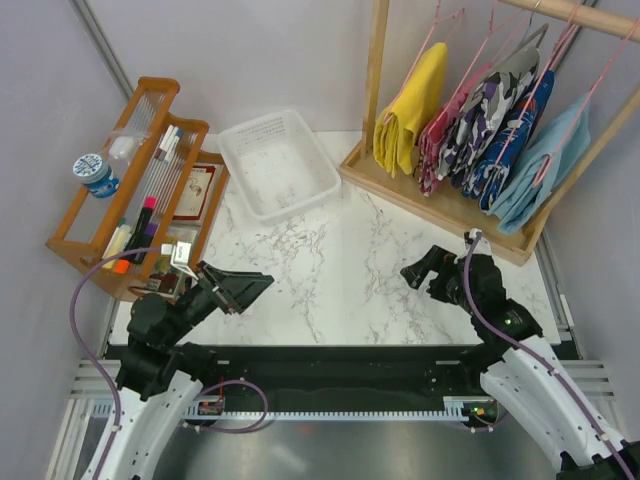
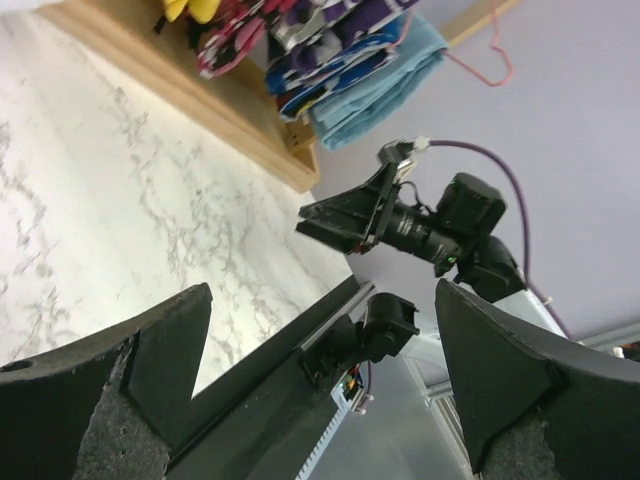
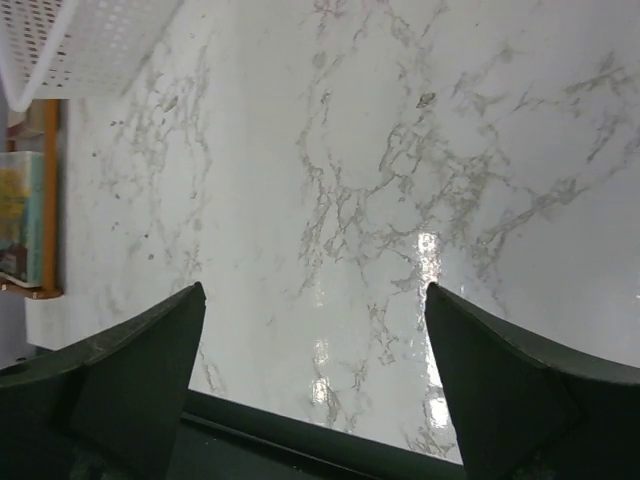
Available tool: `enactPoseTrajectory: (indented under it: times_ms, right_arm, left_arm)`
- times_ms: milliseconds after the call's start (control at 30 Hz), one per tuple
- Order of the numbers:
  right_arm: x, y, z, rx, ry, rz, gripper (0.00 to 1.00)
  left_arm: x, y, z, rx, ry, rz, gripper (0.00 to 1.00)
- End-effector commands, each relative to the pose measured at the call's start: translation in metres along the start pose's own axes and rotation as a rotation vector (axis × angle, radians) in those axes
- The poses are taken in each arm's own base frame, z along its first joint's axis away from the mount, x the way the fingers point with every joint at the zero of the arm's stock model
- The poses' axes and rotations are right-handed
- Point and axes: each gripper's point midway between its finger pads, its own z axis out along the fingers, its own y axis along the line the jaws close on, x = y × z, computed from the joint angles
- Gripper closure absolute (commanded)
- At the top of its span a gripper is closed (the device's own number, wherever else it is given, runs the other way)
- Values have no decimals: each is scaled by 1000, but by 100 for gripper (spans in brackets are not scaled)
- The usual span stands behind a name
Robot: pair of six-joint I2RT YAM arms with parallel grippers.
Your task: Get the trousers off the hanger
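Observation:
The yellow trousers hang folded on a pink hanger at the left end of the wooden rack at the back right. The pink camouflage trousers hang beside them, to their right. A strip of both shows at the top of the left wrist view, the pink pair beside the yellow. My left gripper is open and empty, high over the table's near left. My right gripper is open and empty over the near right, well short of the rack.
A purple-white camouflage garment, a blue patterned one and a light blue one hang further right on the rack. A white basket stands at the back centre. A wooden organiser with pens and bottles stands at the left.

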Motion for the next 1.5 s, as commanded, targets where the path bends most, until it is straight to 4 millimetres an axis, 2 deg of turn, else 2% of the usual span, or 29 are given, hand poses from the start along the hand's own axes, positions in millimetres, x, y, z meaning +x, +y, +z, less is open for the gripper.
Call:
enactPoseTrajectory:
  times_ms: [0,100,233,267,333,367,433,467,500,533,567,600,633,667,700,733,767,833,867,1000,1033,1100,1133,1167,1200,1233,1300,1333,1467]
  right_arm:
    - [-33,-5,-7,133,-56,-103,2]
    - [-39,21,-7,58,2,-166,2]
    - [-63,61,-3,-69,-43,-195,2]
    - [-79,77,-8,-101,-76,-209,2]
    - [-97,90,0,-92,-102,-216,2]
    - [-119,110,-7,-120,-149,-220,2]
    - [-135,122,7,-98,-153,-225,3]
    - [-158,141,0,-113,-208,-224,4]
    - [-161,143,16,-81,-187,-228,5]
    - [-183,163,10,-85,-250,-234,5]
    - [-185,167,26,-56,-235,-243,5]
    - [-191,173,30,-42,-244,-256,5]
    - [-207,196,24,-68,-286,-261,5]
    - [-211,194,41,-7,-291,-268,6]
    - [-217,196,44,19,-299,-278,6]
    - [-231,214,38,1,-341,-278,6]
    - [-237,206,52,78,-359,-285,6]
    - [-257,218,48,102,-425,-292,6]
    - [-262,214,59,147,-442,-296,6]
    - [-288,221,67,209,-528,-313,6]
    - [-298,229,63,204,-557,-318,6]
    - [-304,230,77,235,-570,-335,6]
    - [-316,240,69,221,-606,-327,6]
    - [-317,239,81,242,-601,-351,6]
    - [-329,249,75,236,-639,-341,6]
    - [-328,247,89,254,-629,-360,6]
    - [-339,255,87,261,-661,-378,7]
    - [-339,249,96,297,-661,-387,7]
    - [-348,246,101,345,-695,-387,7]
  left_arm:
    - [9,18,-5,-166,114,10,0]
    - [10,6,-3,-124,161,50,0]
    - [7,3,-3,-113,163,97,0]
    - [7,-1,-3,-95,177,121,0]
    - [10,-1,-3,-93,203,131,0]
    - [8,-3,-3,-90,206,143,0]
    - [11,0,-3,-101,229,145,0]
    - [11,-1,-3,-101,236,146,0]
    - [13,0,-2,-107,250,140,0]
    - [14,-1,-2,-102,261,133,0]
    - [16,0,-2,-101,271,127,0]
    - [17,0,-2,-98,280,122,1]
    - [20,-1,-2,-92,297,104,0]
    - [23,-1,-2,-92,307,90,0]
    - [27,-3,-2,-78,327,68,0]
    - [30,-2,-3,-75,342,58,0]
    - [32,-2,-4,-71,348,55,0]
    - [35,-4,-7,-58,362,53,0]
    - [36,-5,-8,-53,360,53,0]
    - [40,-13,-14,-17,376,41,0]
    - [42,-13,-15,-13,381,39,1]
    - [42,-15,-17,-3,382,39,1]
    - [43,-15,-18,-1,383,38,1]
    - [43,-16,-19,4,374,45,1]
    - [43,-16,-20,6,368,49,1]
    - [44,-14,-20,3,369,48,1]
    - [46,-13,-22,6,370,50,1]
    - [47,-13,-22,6,372,49,1]
    - [48,-13,-23,8,379,46,1]
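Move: Hanging at the left end of the rack, the yellow trousers are about 34 cm ahead of the right hand, 2 cm to its left and 15 cm higher. The rack's left post stands some 6 cm left of them, and the pink trousers hang about 8 cm to their right and 3 cm nearer. The white basket is roughly 29 cm ahead, 26 cm left and 10 cm below. From the left hand the yellow trousers are about 40 cm ahead, 28 cm right, level. Sweeping forward and up in about equal parts, some 30 cm each, the right hand travels from over the open table to the yellow trousers' pink hanger, beside the rack's left post. Its fingers stay wide open while the wrist tips up from its downward slant, swings clockwise and rolls left side down, each some 25 degrees. The left hand, open and empty, backs off about 4 cm and sinks slightly. ##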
